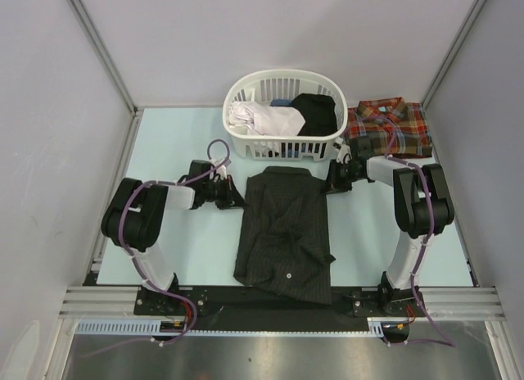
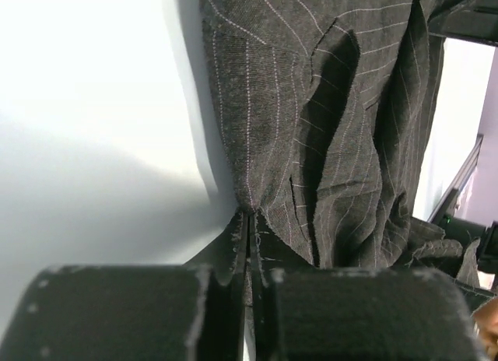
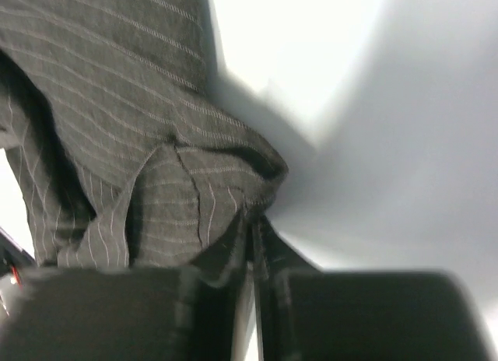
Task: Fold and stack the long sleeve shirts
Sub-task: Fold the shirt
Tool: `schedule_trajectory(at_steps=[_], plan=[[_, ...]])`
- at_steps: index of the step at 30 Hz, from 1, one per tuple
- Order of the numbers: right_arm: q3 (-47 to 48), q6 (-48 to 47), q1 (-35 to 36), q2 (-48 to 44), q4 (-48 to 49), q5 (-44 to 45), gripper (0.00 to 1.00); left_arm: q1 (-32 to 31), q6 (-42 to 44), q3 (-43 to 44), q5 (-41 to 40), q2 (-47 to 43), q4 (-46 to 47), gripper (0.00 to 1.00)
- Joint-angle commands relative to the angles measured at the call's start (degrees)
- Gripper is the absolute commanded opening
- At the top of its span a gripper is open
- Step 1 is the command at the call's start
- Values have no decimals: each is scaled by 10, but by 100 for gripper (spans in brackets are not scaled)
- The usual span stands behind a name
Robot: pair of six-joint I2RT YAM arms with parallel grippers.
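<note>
A black pinstriped shirt (image 1: 284,232) lies lengthwise in the middle of the table, in a broad rectangle. My left gripper (image 1: 238,191) is shut on the shirt's far left edge; the left wrist view shows its jaws pinching the striped cloth (image 2: 327,127) at the left gripper's tips (image 2: 249,217). My right gripper (image 1: 329,183) is shut on the far right corner, where the cloth (image 3: 117,104) bunches at the right gripper's tips (image 3: 253,217). A plaid shirt (image 1: 387,126) lies folded at the back right.
A white laundry basket (image 1: 282,147) with white, blue and black clothes stands just behind the black shirt. Grey walls close in the table on both sides. A metal rail (image 1: 278,302) runs along the near edge under the shirt's hem.
</note>
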Motion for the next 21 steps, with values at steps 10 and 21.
schedule_trajectory(at_steps=[10, 21], plan=[[-22, -144, -81, -222, -170, -145, 59, 36, 308, 12, 162, -232, -221, 54], [-81, -442, 129, -356, -327, -118, 67, -121, 491, 20, 95, -230, -391, 59]])
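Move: Both of my grippers are shut on the shirt's side edges near its far end. From my left hand, the shirt's near-left corner lies about 21 cm back and 2 cm left. From my right hand, the near-right corner is some 30 cm back and 1 cm right, with the loose flap tip about 18 cm back and 2 cm right; the basket's middle stands roughly 23 cm ahead and 11 cm left of that hand. The cloth is just below both hands. I open both grippers wide to let go of the shirt's edges, lift clear and draw both hands back over the sides towards its near end. My right hand swings a little right and back left while it rises about 15 cm and comes back 14; my left rises some 11 cm, eases down slightly, and ends 11 cm back. The left wrist turns clockwise, the right counter-clockwise, each 35 to 40 degrees. ##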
